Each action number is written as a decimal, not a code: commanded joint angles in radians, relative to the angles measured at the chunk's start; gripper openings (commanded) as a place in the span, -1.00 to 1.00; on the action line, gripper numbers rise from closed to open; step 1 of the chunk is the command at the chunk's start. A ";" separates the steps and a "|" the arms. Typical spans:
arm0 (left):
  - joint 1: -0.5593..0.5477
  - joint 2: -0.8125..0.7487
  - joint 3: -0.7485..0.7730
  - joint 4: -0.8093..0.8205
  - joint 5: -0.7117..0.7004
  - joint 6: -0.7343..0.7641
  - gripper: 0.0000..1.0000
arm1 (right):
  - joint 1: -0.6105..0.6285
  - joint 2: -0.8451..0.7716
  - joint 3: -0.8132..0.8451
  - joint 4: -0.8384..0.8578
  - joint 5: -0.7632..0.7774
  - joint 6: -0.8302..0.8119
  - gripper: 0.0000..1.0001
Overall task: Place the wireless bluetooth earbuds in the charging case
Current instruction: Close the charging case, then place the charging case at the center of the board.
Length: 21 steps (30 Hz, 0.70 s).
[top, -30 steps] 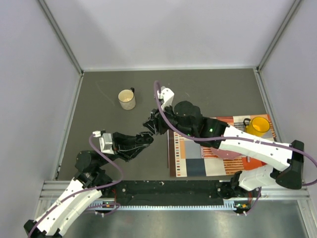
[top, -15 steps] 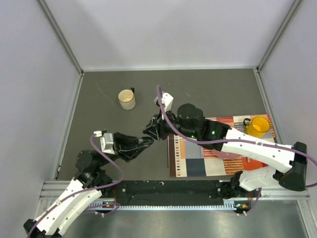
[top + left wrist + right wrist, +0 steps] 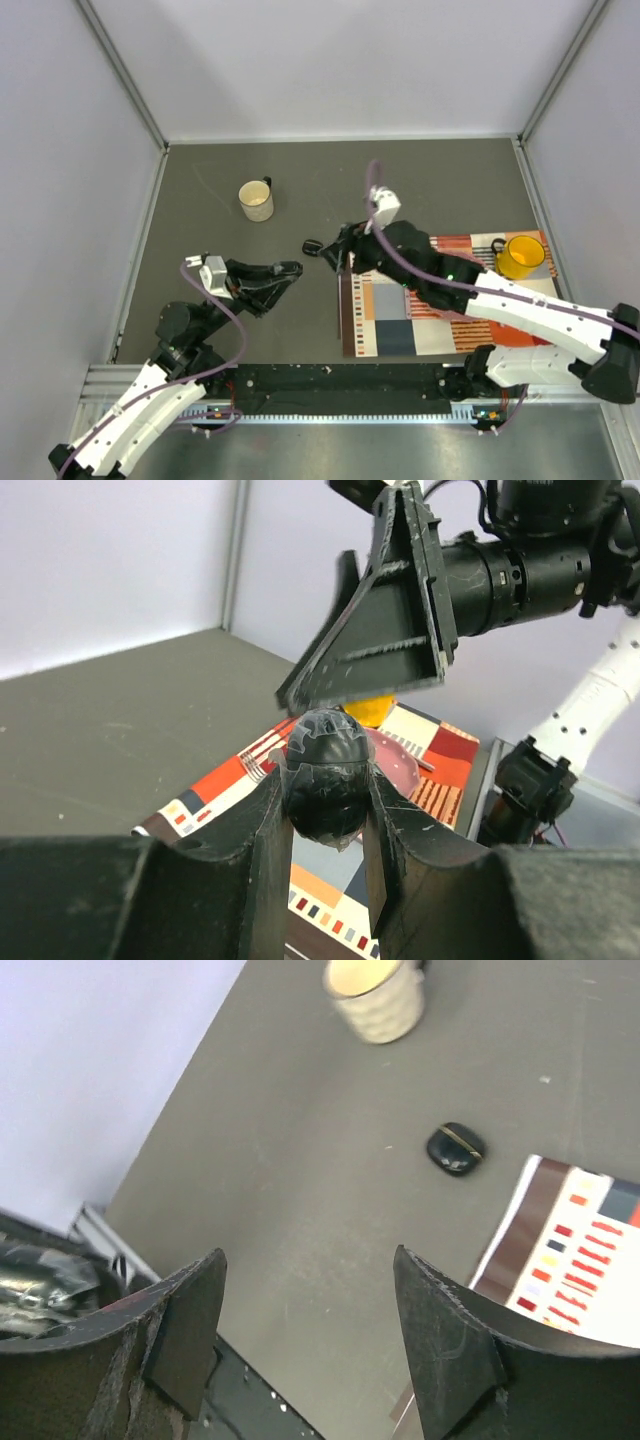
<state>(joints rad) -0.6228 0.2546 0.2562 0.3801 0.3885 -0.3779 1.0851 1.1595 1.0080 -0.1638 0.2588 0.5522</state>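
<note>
My left gripper [image 3: 327, 780] is shut on a black oval charging case [image 3: 325, 745] and holds it above the table; in the top view it is left of centre [image 3: 288, 269]. My right gripper [image 3: 308, 1260] is open with nothing between its fingers. It hovers just right of the held case [image 3: 338, 252], and one of its fingers [image 3: 395, 630] hangs right above that case in the left wrist view. A second black oval case [image 3: 313, 247] lies shut on the table [image 3: 452, 1149]. No earbuds show in any view.
A cream mug [image 3: 256, 200] stands at the back left. A striped placemat [image 3: 400, 325] covers the right side, with a pink plate [image 3: 405, 765] and a yellow mug [image 3: 522, 255] on it. The metal rail [image 3: 330, 385] runs along the near edge.
My right gripper has opened wider and drawn back to the right, away from the left gripper. The second case now shows on the table. The left gripper has kept its hold.
</note>
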 commanded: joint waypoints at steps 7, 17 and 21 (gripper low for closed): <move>0.003 -0.077 0.037 -0.223 -0.296 -0.140 -1.00 | -0.300 -0.191 -0.192 0.007 -0.145 0.290 0.43; 0.003 0.066 0.041 -0.268 -0.312 -0.283 -1.00 | -0.301 -0.178 -0.216 0.017 -0.242 0.278 0.44; 0.005 0.164 0.041 -0.196 -0.277 -0.320 -1.00 | -0.301 -0.179 -0.220 0.040 -0.283 0.269 0.44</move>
<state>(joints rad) -0.6228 0.3531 0.2630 0.0860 0.0856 -0.6334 0.7864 0.9909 0.7914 -0.1772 0.0345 0.8165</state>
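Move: The left hand already holds the closed charging case; the other case lies on the table about 22 cm ahead of that hand, 4 cm to its right and 28 cm below. The mug stands roughly 34 cm ahead and 12 cm to the left. For the right hand, already open, the held case is some 9 cm left and 5 cm back at nearly the same height, and the other case about 16 cm ahead, 5 cm left, 26 cm down. Keeping its pinch on the closed charging case, the left hand swings it forward and then mainly sinks towards the table and the other case, about 8 cm down and 5 cm forward, while the wrist tips down some 30 degrees and turns a little counter-clockwise. The right hand, fingers staying open, pulls away from the held case quickly to its right, forward and down, then eases back slightly to the left and back, its wrist tipping down. ##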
